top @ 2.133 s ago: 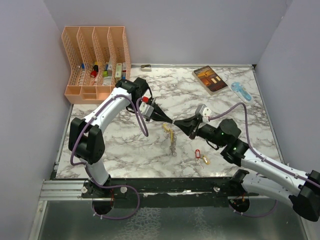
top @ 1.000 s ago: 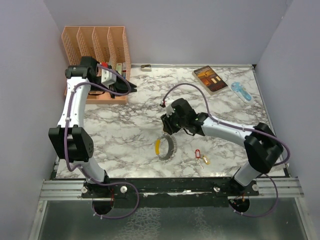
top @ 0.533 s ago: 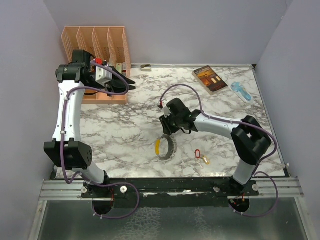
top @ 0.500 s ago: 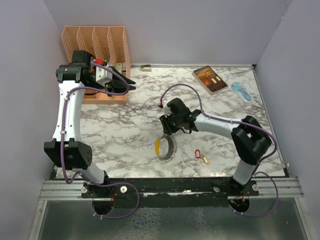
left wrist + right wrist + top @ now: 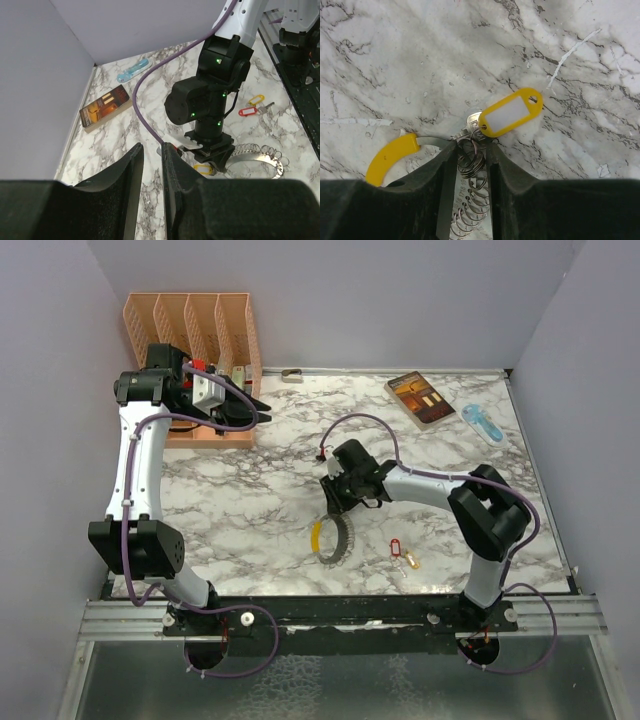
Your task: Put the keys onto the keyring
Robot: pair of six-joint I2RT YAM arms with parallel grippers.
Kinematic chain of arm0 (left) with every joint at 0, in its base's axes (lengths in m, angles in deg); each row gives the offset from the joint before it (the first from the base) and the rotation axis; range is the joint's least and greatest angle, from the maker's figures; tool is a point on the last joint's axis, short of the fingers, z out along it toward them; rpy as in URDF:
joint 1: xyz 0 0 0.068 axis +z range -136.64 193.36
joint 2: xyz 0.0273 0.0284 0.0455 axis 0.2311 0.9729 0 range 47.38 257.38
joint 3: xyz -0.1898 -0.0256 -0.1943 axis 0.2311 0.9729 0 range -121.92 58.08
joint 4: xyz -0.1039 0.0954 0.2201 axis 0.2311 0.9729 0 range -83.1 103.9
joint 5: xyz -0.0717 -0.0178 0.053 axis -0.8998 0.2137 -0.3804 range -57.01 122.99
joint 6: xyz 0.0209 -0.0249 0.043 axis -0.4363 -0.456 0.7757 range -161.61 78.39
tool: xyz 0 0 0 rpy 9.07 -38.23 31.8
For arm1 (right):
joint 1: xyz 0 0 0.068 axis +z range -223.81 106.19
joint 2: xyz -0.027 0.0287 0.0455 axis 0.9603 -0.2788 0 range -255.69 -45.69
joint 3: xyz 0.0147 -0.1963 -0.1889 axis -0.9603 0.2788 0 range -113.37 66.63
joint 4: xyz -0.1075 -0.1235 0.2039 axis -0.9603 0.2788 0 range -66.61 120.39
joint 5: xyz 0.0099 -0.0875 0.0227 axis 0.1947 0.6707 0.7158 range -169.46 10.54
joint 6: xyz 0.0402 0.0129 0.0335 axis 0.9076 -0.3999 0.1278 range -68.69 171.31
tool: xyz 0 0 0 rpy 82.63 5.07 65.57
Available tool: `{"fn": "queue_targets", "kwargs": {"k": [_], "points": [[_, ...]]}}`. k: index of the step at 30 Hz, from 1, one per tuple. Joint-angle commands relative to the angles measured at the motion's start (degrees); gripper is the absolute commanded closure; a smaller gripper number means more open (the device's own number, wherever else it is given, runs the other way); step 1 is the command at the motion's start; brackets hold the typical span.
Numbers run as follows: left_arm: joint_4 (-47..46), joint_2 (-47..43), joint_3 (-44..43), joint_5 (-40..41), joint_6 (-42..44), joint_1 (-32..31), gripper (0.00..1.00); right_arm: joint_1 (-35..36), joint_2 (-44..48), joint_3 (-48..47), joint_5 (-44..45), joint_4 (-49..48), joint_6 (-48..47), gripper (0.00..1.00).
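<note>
The keyring (image 5: pixel 335 538) lies flat on the marble table, a loop of small silvery rings with a curved yellow segment (image 5: pixel 390 157). My right gripper (image 5: pixel 471 150) points down onto its far end, jaws closing on the stack of small rings (image 5: pixel 472 160). A key with a yellow tag (image 5: pixel 511 112) hangs from those rings just past the fingertips. Two more keys, with a red tag (image 5: pixel 395 547) and a yellow tag (image 5: pixel 411 562), lie loose to the right of the keyring. My left gripper (image 5: pixel 255 412) hovers high by the organizer, narrowly open and holding nothing (image 5: pixel 151 147).
An orange slotted organizer (image 5: pixel 190 320) with small items stands at the back left, right behind the left gripper. A book (image 5: pixel 420 398) and a blue plastic object (image 5: pixel 483 424) lie at the back right. Grey walls close in three sides.
The left arm has pulled back from the table's middle to the organizer. The keyring, held up between both grippers earlier, now lies on the table. The right gripper has settled onto its far end.
</note>
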Motion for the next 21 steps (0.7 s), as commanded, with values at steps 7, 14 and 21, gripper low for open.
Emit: {"fn": "queue_targets", "kwargs": {"k": [7, 14, 21], "points": [[1.05, 1.0, 0.31, -7.93, 1.14, 0.84, 0.76, -0.04, 0.83, 0.26, -2.14, -1.75, -0.42, 0.95], [1.05, 1.08, 1.72, -7.59, 4.94, 0.81, 0.74, -0.09, 7.49, 2.25, -0.19, -2.4, -3.02, 0.99], [1.09, 2.11, 8.74, -6.82, 11.91, 0.58, 0.71, -0.09, 18.75, 3.87, -6.18, -5.62, -7.59, 0.99]]}}
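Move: The keyring's far end, with its small wire rings, sits between the right hand's open fingertips; the keyring's middle is about 6 cm back from that hand, level sideways and 1 cm lower. The yellow-tagged key lies roughly 2 cm ahead and 1 cm left of it; the red tag some 8 cm back and 14 cm right. From the high left hand the keyring's middle is about 11 cm back, 12 cm right and 37 cm down. The keyring's far end gets pinched between the right hand's fingertips: the hand stays low over the table while its fingers shut from about a third open, then rises nearly straight up by about 6 cm, gripping throughout and tilting the wrist some 10 degrees. Well clear of the keyring, the left hand, empty, sinks about 3 cm late on. ##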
